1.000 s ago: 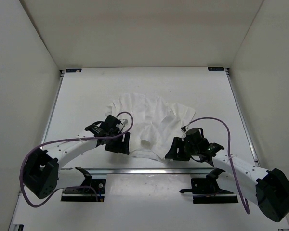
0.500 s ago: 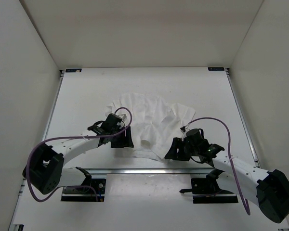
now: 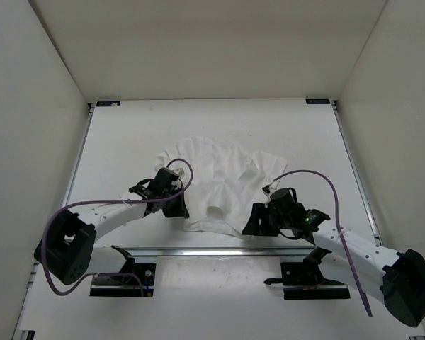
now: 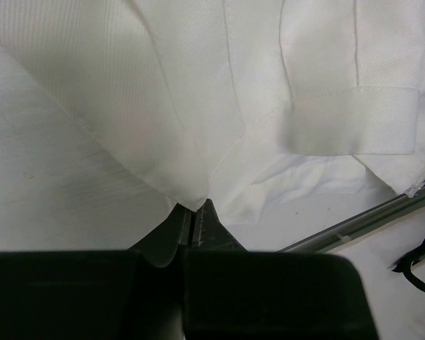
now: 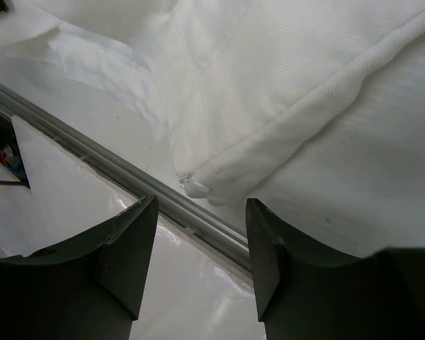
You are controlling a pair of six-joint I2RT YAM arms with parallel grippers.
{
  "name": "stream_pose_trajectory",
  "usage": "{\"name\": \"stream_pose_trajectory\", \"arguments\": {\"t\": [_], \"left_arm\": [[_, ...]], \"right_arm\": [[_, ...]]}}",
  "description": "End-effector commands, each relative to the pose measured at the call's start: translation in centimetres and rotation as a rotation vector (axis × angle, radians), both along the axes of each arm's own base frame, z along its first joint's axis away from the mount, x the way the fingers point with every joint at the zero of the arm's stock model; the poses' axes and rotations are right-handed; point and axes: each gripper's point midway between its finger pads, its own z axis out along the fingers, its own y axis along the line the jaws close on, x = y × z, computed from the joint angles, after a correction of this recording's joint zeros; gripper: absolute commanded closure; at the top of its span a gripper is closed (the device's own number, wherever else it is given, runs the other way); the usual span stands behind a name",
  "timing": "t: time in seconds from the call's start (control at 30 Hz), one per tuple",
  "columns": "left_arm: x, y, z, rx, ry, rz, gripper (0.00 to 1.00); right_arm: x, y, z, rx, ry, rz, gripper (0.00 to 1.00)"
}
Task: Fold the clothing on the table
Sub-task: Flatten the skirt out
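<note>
The white pleated clothing (image 3: pixel 219 173) lies fanned out and wrinkled on the near middle of the table (image 3: pixel 127 134). My left gripper (image 3: pixel 178 210) is at its near-left edge. In the left wrist view the left gripper (image 4: pixel 195 212) is shut, with a pointed fold of the clothing (image 4: pixel 198 106) pinched at its tips. My right gripper (image 3: pixel 249 227) is at the near-right corner of the garment. In the right wrist view the right gripper (image 5: pixel 202 205) stands open, and a rolled corner of the clothing (image 5: pixel 283 71) lies just ahead of the fingertips without touching them.
A metal rail (image 3: pixel 219 250) runs along the table's near edge, close under both grippers, and shows as a rail (image 5: pixel 113 166) in the right wrist view. White walls enclose the table on three sides. The arms' base plates (image 3: pixel 124 276) sit in front of the rail.
My left gripper moved right onto the garment's near-left edge and shut on it. The right gripper stayed open and barely shifted.
</note>
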Motion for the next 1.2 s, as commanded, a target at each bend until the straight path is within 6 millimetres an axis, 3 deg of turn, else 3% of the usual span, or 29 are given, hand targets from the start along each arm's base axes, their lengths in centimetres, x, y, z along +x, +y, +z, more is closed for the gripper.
{"name": "stream_pose_trajectory", "arguments": {"t": [0.0, 0.2, 0.37, 0.53, 0.67, 0.7, 0.8, 0.87, 1.03, 1.17], "left_arm": [[0.2, -0.7, 1.1, -0.043, -0.039, -0.009, 1.0], [0.1, -0.8, 1.4, -0.067, -0.049, -0.007, 1.0], [-0.3, -1.3, 2.0, -0.111, -0.066, -0.011, 1.0], [-0.6, -1.2, 1.9, -0.142, -0.078, -0.007, 1.0], [-1.1, -1.1, 1.4, -0.153, -0.072, -0.02, 1.0], [-1.1, -1.1, 1.4, -0.154, -0.07, -0.023, 1.0], [-1.2, -0.8, 1.4, -0.156, -0.074, -0.021, 1.0], [-1.2, -0.8, 1.5, -0.16, -0.078, -0.021, 1.0], [-0.1, -0.2, 3.0, -0.161, -0.125, 0.005, 1.0], [2.2, 0.7, 6.6, -0.146, -0.196, 0.018, 1.0]], "right_arm": [[2.1, 0.2, 2.7, -0.057, -0.082, -0.029, 0.51], [2.5, 0.3, 2.4, -0.136, -0.058, -0.035, 0.54], [2.4, -0.2, 0.2, -0.271, 0.005, -0.066, 0.54], [2.4, 0.8, -0.3, -0.316, 0.021, -0.069, 0.6], [2.5, 0.7, -1.1, -0.373, 0.037, -0.068, 0.71], [2.5, 1.0, -1.1, -0.374, 0.038, -0.067, 0.83], [2.4, 1.2, -1.2, -0.376, 0.046, -0.059, 1.0], [2.4, 1.0, -1.3, -0.392, 0.048, -0.056, 1.0], [3.4, 1.8, 1.7, -0.269, -0.004, 0.003, 1.0], [5.8, 2.5, 7.6, 0.02, -0.134, 0.048, 1.0]]}}
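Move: About 2 cm ahead of the right hand's fingers, 1 cm to its left and some 3 cm below lies the skirt's near right corner. The raised fold in the near hem is roughly 5 cm farther out than this hand and 11 cm left; the metal rail runs about 7 cm straight back. The left hand already pinches the near left corner right at its fingertips, with the right corner some 19 cm to its right and 5 cm nearer the base. Hopping up about 3 cm and slightly forward, the right hand then dips some 5 cm onto the skirt's near right corner, tipping its half-open fingers some 20 degrees closer to straight down, pinches the corner shut and lifts it about 3 cm, easing slightly forward. The left hand keeps its pinch on the left corner, eases back a centimetre or so, then rises slightly. ##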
